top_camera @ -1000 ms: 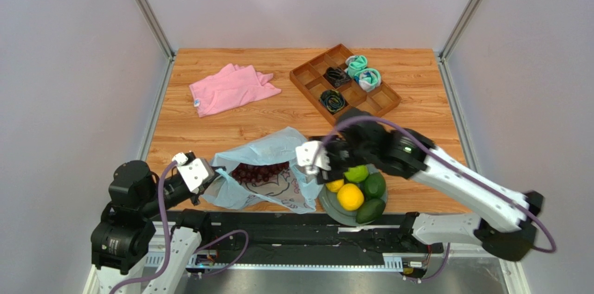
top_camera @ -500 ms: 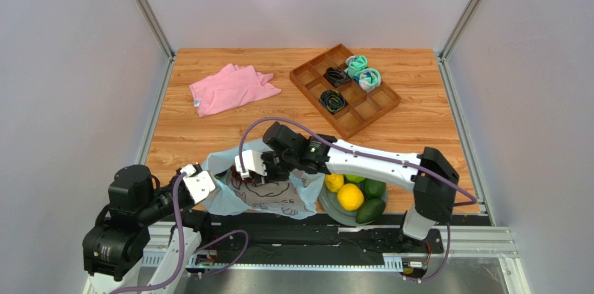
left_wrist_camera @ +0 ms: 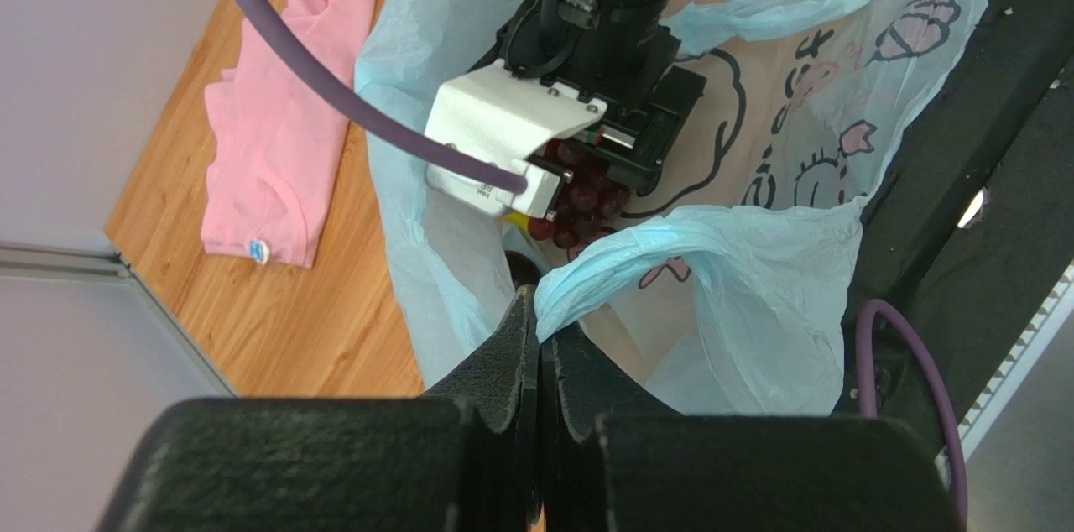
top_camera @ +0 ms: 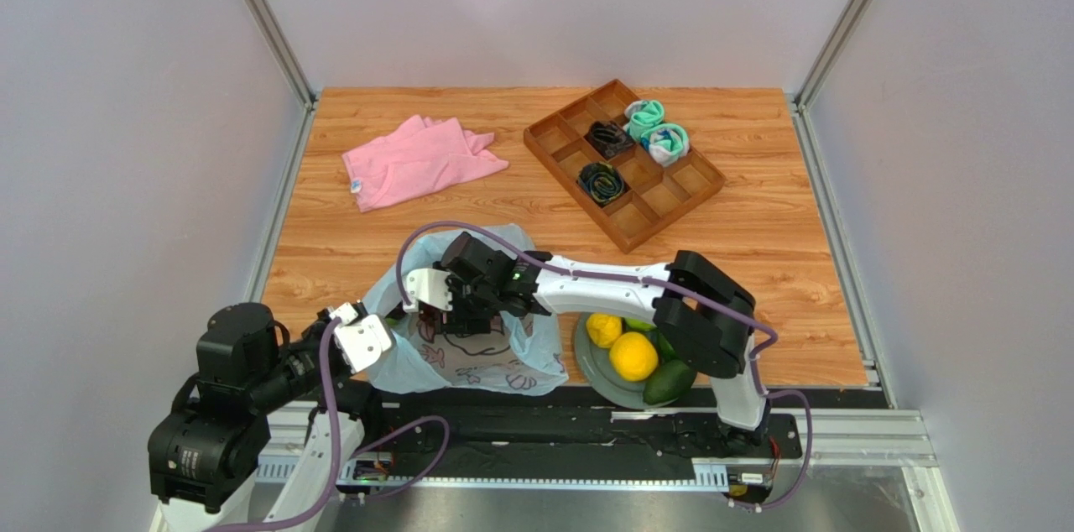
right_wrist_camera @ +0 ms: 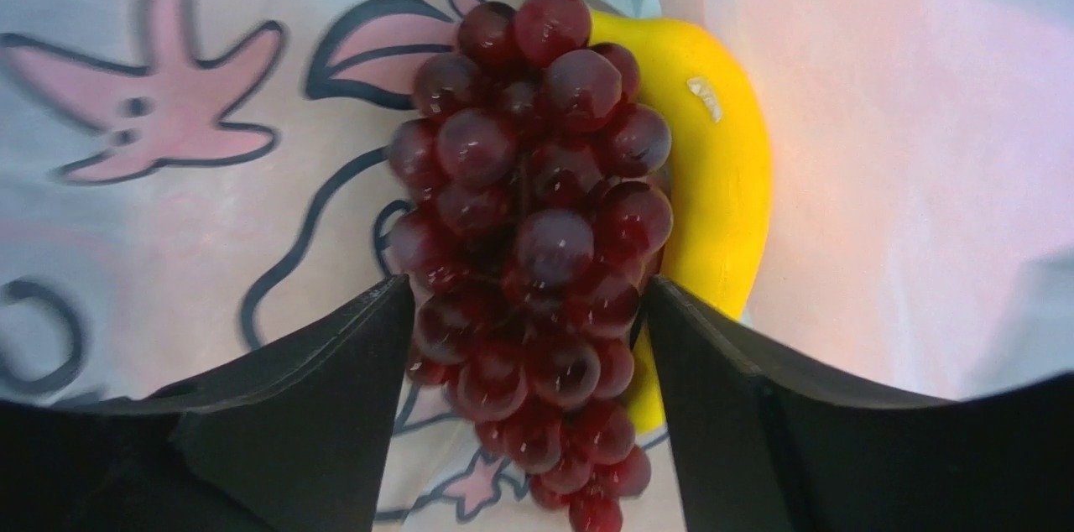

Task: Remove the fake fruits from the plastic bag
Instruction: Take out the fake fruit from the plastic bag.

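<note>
The pale-blue plastic bag (top_camera: pixel 511 362) lies at the near edge with its mouth held up. My left gripper (left_wrist_camera: pixel 540 316) is shut on a twisted handle of the bag (left_wrist_camera: pixel 756 306). My right gripper (top_camera: pixel 444 312) reaches down into the bag's mouth. It is open, and its jaws straddle the dark red grape bunch (right_wrist_camera: pixel 536 243), close against both sides. A yellow banana (right_wrist_camera: pixel 716 180) lies right beside the grapes on the bag's printed floor. A lemon (top_camera: pixel 604 329), an orange (top_camera: pixel 633 356) and an avocado (top_camera: pixel 669 381) sit on a grey plate (top_camera: pixel 590 379) right of the bag.
A pink cloth (top_camera: pixel 416 161) lies at the back left. A wooden divided tray (top_camera: pixel 681 186) with rolled socks (top_camera: pixel 656 129) stands at the back right. The right arm's links stretch over the plate and the bag's right side.
My right arm swung left from over the plate and went down into the bag. Its jaws widened on the way, and are now narrowing around the grapes. The left gripper kept hold of the handle.
</note>
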Motion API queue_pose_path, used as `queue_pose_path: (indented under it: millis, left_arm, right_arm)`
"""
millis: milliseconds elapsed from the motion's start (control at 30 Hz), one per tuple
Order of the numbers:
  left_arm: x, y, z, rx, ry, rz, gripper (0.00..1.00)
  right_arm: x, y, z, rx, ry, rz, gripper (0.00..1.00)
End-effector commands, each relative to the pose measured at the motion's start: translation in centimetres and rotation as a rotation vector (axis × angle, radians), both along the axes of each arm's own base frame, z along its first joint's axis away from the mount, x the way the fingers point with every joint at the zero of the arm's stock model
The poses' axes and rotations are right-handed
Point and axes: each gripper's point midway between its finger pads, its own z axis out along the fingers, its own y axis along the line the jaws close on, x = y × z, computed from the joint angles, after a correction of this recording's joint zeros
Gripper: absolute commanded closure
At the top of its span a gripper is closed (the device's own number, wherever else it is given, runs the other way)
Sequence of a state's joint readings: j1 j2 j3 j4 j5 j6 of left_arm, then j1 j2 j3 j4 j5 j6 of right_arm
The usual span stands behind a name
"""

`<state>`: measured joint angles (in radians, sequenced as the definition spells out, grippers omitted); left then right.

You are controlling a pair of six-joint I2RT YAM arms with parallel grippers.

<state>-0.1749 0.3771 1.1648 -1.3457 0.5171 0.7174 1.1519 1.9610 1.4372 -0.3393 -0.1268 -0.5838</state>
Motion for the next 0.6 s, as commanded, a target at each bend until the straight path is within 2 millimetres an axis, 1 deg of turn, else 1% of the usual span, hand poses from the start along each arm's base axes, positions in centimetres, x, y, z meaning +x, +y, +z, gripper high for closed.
queue_pose_path:
  millis: [0, 33, 100, 133, 167, 200, 233, 267, 300, 333, 367, 400, 433, 467, 500, 533, 567]
  left_arm:
    - [-0.4, 0.1, -1.1, 0.023, 0.024, -0.011, 1.00]
    - [-0.4, 0.1, -1.3, 0.024, 0.029, -0.011, 1.00]
    - [-0.4, 0.2, -1.4, 0.027, 0.025, -0.010, 1.00]
    - [-0.2, 0.2, -1.7, 0.031, 0.027, -0.008, 1.00]
    - [-0.2, 0.3, -2.0, 0.038, 0.028, -0.010, 1.00]
    - [-0.3, 0.3, -2.5, 0.056, 0.021, -0.026, 1.00]
    - [-0.1, 0.4, -2.7, 0.066, 0.014, -0.028, 1.00]
    - [0.0, 0.5, -2.8, 0.071, 0.003, -0.023, 1.00]
    - [0.3, 0.8, -3.1, 0.077, 0.002, 0.001, 1.00]
    - [0.8, 1.0, -2.8, 0.076, -0.020, 0.016, 1.00]
    - [0.9, 1.1, -2.8, 0.077, -0.033, 0.026, 1.00]
    - [1.2, 1.4, -3.0, 0.086, -0.035, 0.045, 1.00]
    - [1.4, 1.5, -2.9, 0.088, -0.046, 0.052, 1.00]
    - [1.4, 1.7, -3.1, 0.096, -0.052, 0.056, 1.00]
    - [1.5, 1.9, -3.5, 0.108, -0.047, 0.062, 1.00]
    - [1.5, 1.9, -3.9, 0.116, -0.040, 0.061, 1.00]
    - [1.5, 2.0, -4.2, 0.126, -0.046, 0.057, 1.00]
  right_arm:
    - [1.0, 1.8, 0.5, 0.021, -0.068, 0.026, 0.37]
    - [0.8, 1.7, 0.5, 0.013, -0.063, 0.040, 0.49]
    - [-0.1, 0.9, 0.4, -0.031, -0.031, 0.067, 0.61]
    - [-0.1, 0.9, 0.9, -0.034, -0.028, 0.069, 0.72]
    - [-0.7, 0.0, 0.7, -0.073, -0.001, 0.091, 0.77]
    - [-0.9, -0.2, 1.6, -0.075, -0.019, 0.124, 0.81]
    - [-1.1, -0.5, 2.2, -0.085, -0.017, 0.146, 0.92]
    - [-1.4, -0.5, 3.1, -0.067, -0.008, 0.170, 0.96]
    - [-1.4, -0.6, 5.2, -0.028, -0.011, 0.181, 0.98]
    - [-1.7, -1.2, 6.0, -0.022, 0.022, 0.192, 1.00]
    - [-2.5, -0.9, 8.0, 0.030, 0.057, 0.226, 1.00]
    - [-2.5, -1.3, 9.1, 0.047, 0.080, 0.223, 1.00]
    - [-3.1, -2.2, 10.9, 0.057, 0.099, 0.232, 1.00]
    - [-3.8, -2.1, 12.7, 0.095, 0.121, 0.258, 1.00]
    - [-3.9, -2.5, 13.8, 0.114, 0.128, 0.261, 1.00]
    - [-4.6, -3.3, 15.8, 0.143, 0.131, 0.265, 1.00]
    - [-5.1, -3.5, 17.0, 0.170, 0.138, 0.280, 1.00]
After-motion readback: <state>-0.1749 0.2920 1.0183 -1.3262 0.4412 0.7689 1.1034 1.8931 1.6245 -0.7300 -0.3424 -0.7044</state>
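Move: The grapes lie in the bag between the right hand's open fingers, the bunch's middle roughly 2 cm to the left and 2 cm below, level fore and aft. The banana runs alongside, about 4 cm ahead, 3 cm left and 3 cm down; a dark fruit is some 9 cm left, 1 cm ahead, equally low. From the left hand, which already pinches the bag's rim, the grapes are about 10 cm to the right, straight across, and 18 cm below. Shutting on the near, right-hand end of the grapes after sinking about 1 cm, the right fingers pinch the bunch, then pull it up off the bag floor, rising some 6 cm net while easing back and to the right, with a slight counter-clockwise turn. The left hand keeps its pinch on the bag rim and lowers it about 4 cm. ##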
